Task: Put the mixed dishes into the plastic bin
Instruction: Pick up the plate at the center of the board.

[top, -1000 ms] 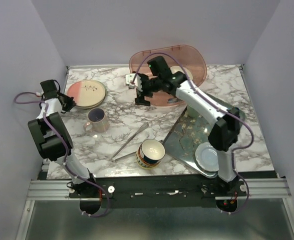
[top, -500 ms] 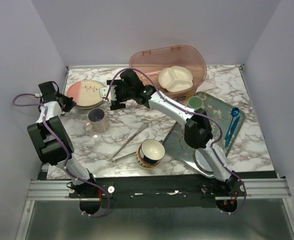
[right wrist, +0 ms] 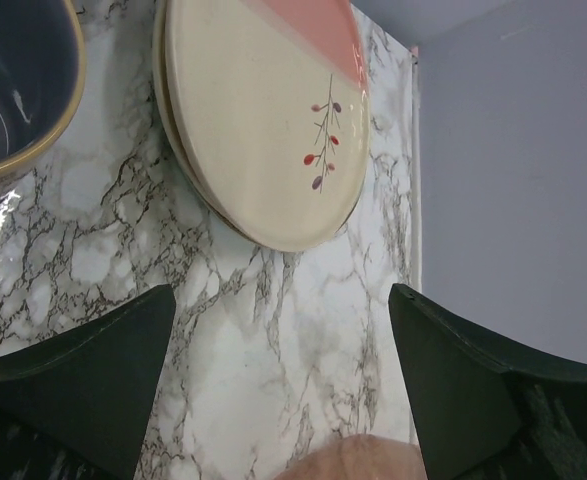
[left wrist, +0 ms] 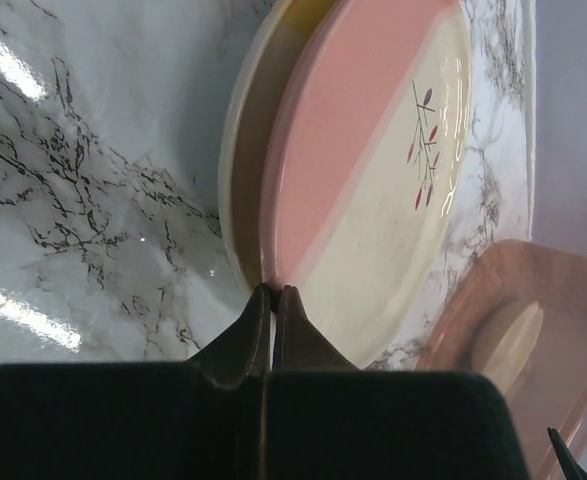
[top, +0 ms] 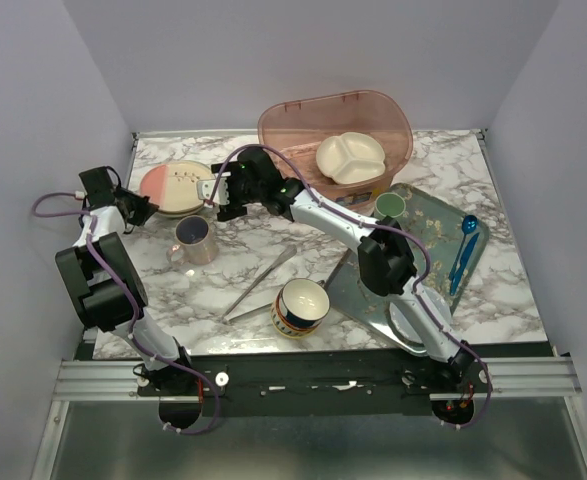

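Observation:
The pink-and-cream plate (top: 176, 187) (left wrist: 373, 170) (right wrist: 263, 120) lies at the back left of the table. My left gripper (top: 141, 208) (left wrist: 273, 292) is shut, its tips pressed against the plate's left rim. My right gripper (top: 219, 195) (right wrist: 283, 400) hangs wide open just right of the plate, nothing between its fingers. The pink plastic bin (top: 283, 125) (left wrist: 503, 340) stands at the back and holds a cream divided dish (top: 351, 158). A lilac mug (top: 193, 240) (right wrist: 13, 90) stands in front of the plate. A navy-and-yellow bowl (top: 301, 305) sits near the front. A mint-green plate (top: 413, 315) lies partly hidden under the right arm.
Long metal tongs (top: 263, 283) lie between the mug and the bowl. A floral tray (top: 428, 240) at the right carries a small green bowl (top: 390, 204) and a blue spoon (top: 463, 250). Walls close in on three sides.
The right arm has swung left from over the bin to the plate's right side, uncovering the cream dish in the bin. The left gripper has stayed at the plate's rim.

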You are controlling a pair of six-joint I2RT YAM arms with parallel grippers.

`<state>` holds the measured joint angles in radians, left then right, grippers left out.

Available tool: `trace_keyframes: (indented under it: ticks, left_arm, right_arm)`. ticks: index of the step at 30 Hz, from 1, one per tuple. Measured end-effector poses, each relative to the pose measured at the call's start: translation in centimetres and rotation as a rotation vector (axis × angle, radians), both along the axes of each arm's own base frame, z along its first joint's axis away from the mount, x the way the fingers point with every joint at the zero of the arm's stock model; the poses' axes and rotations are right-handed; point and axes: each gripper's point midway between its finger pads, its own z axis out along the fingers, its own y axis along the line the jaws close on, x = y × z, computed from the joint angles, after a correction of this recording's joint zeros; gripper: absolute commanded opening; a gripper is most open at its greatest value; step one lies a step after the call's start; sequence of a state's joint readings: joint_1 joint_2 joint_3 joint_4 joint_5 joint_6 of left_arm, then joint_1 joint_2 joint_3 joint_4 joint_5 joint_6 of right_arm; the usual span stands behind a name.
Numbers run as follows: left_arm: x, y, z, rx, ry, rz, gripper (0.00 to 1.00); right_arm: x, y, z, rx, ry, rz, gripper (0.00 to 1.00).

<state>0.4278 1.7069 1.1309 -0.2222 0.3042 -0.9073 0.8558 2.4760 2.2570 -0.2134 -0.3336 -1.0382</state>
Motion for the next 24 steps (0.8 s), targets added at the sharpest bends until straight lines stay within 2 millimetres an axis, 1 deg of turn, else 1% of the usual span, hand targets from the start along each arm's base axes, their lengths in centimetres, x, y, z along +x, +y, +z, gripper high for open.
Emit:
trace_keyframes:
  ticks: [4, 8, 11, 13, 18, 21, 24]
  left_arm:
    - [0.2, -0.7, 0.2, -0.018, -0.009, -0.015, 0.00]
    - [0.4, -1.9, 0.4, -0.041, -0.020, -0.049, 0.00]
    - [0.4, -2.7, 0.4, -0.054, -0.023, -0.070, 0.00]
    - [0.4, -3.1, 0.3, -0.065, -0.021, -0.080, 0.00]
    - [0.5, -3.4, 0.4, -0.071, -0.029, -0.088, 0.00]
    - [0.5, -3.5, 0.5, -0.078, -0.032, -0.090, 0.00]
    - [0.5, -3.6, 0.6, -0.083, -0.034, -0.092, 0.00]
  right_arm:
    - [0.1, 0.1, 0.3, 0.004, -0.025, 0.008, 0.95]
    - [0.2, 0.2, 0.4, 0.000, -0.048, 0.018, 0.95]
    - [0.4, 0.4, 0.1, -0.001, -0.063, 0.025, 0.95]
    - [0.5, 0.5, -0.7, -0.009, -0.063, 0.028, 0.95]
    - [0.7, 0.7, -4.1, -0.049, -0.046, 0.037, 0.95]
    - [0.7, 0.7, -5.3, -0.067, -0.046, 0.044, 0.95]
    - [0.9, 0.8, -6.0, -0.073, -0.048, 0.046, 0.94]
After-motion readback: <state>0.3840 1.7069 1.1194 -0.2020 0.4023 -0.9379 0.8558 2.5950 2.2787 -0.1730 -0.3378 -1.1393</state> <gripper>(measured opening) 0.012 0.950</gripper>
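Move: The pink-and-cream plate lies with its near-left rim already at the left hand's shut fingertips, its middle about 5 cm ahead and 6 cm right of them. From the right hand that middle is some 10 cm left, 2 cm ahead and 7 cm lower. The mug stands about 5 cm left of the right hand and 10 cm nearer the base; the bin's middle is roughly 27 cm right and 10 cm ahead of it. The plate is still being pushed rightwards at its near-left rim by the left hand's shut fingertips, which travel about 3.5 cm to the right, mostly in the first half, and then nearly stop. The right hand, fingers kept wide open, first hovers, then drops about 6 cm beside the plate's right edge, bringing its jaws down around that edge's level without closing. ##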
